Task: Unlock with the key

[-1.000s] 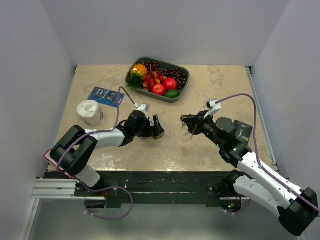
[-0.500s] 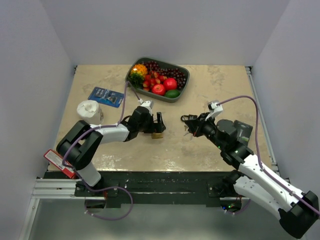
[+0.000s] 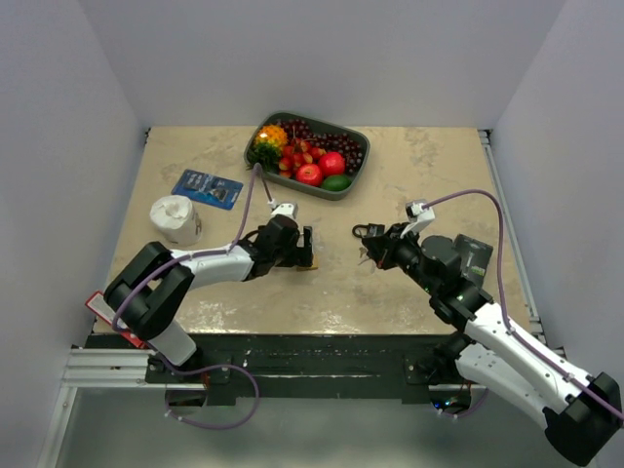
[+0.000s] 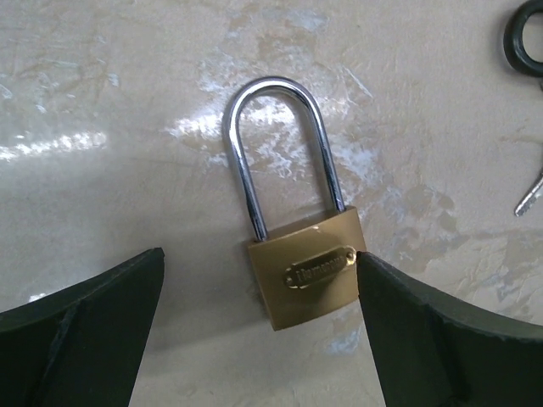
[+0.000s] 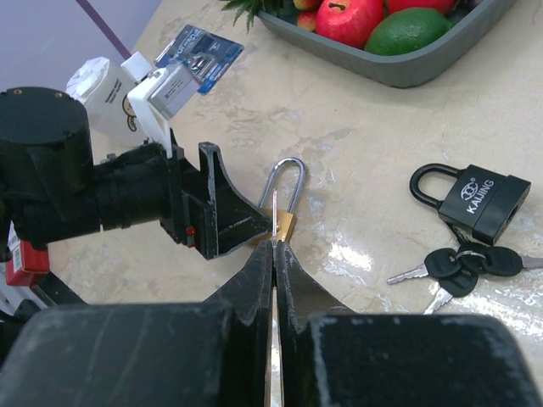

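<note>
A brass padlock with a steel shackle lies flat on the tabletop. My left gripper stands open around its body; the right fingertip sits against the lock's edge and the left fingertip is apart from it. In the top view the left gripper covers most of the padlock. My right gripper is shut on a thin key, whose blade points at the brass padlock a short way ahead. From above, the right gripper hovers right of the lock.
A black padlock with a bunch of black-headed keys lies just beyond the right gripper. A grey tray of fruit stands at the back. A blue pack and a white roll lie at the left.
My left gripper lifted slightly off the brass padlock, then came back down around it, staying open. The right gripper with the key has barely moved.
</note>
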Motion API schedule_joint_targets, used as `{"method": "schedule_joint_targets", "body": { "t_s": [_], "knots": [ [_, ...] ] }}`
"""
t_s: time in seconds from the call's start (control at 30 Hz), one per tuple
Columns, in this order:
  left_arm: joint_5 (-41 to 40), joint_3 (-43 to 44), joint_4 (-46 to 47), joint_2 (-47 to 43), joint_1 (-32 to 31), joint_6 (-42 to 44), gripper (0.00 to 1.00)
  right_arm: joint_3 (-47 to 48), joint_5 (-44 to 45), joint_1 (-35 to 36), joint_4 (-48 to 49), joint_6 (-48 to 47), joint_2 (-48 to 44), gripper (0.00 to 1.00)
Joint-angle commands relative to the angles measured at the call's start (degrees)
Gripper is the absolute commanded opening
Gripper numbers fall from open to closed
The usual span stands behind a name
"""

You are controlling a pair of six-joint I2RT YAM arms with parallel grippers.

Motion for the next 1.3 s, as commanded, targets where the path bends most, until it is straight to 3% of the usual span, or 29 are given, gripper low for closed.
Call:
{"method": "schedule_joint_targets", "body": {
  "t_s": [0.0, 0.17, 0.4, 0.83, 1.03, 1.2, 1.27],
  "knots": [
    [0.0, -0.2, -4.1, 1.1, -2.3, -3.3, 0.99, -0.3, 1.7, -0.2, 0.9, 0.7, -1.7, 0.0],
    [-0.1, 1.9, -4.5, 2.9, -3.9, -3.0, 0.99, -0.8, 1.7, -0.2, 0.5, 0.8, -2.4, 0.0],
    [-7.1, 7.5, -14.1, 8.2, -6.4, 0.0, 0.99, -1.7, 1.6, -0.2, 0.9, 1.4, -3.4, 0.0],
    [-8.2, 11.5, -20.8, 14.1, -9.5, 0.1, 0.96, -3.3, 0.6, -0.2, 1.7, 1.9, -4.9, 0.0],
    [-10.0, 12.1, -22.9, 14.9, -9.6, 0.3, 0.85, -4.7, 0.4, -0.2, 2.4, 2.7, -6.0, 0.0],
    [-6.7, 10.9, -20.8, 15.2, -9.6, 0.1, 0.72, -5.1, 0.2, -0.2, 2.1, 3.0, -6.8, 0.0],
    [-5.9, 10.2, -20.3, 15.5, -9.6, -0.4, 0.72, -5.0, 0.6, -0.2, 1.7, 3.0, -7.4, 0.0]
  ]
}}
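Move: The brass padlock lies flat just below the left hand, shackle pointing away from the base; its body is about 3 cm to that hand's right, 1 cm back and 2 cm down. The key bunch lies some 13 cm to the right of the brass body and 2 cm farther out, the black padlock about 14 cm right of it and 6 cm farther out. From the right hand, the brass body is roughly 7 cm ahead, 9 cm left and 19 cm below. Bring the open left gripper about 3 cm to the right over the brass padlock and ease it down 1.5 cm, rolling the hand some 15 degrees so its left side rises. With the fingers astride the brass body, stop there and begin closing them, by about a quarter of their opening, onto its two sides. Keep the key pinched in the right gripper while that hand eases 2 cm back and down, slightly right. ##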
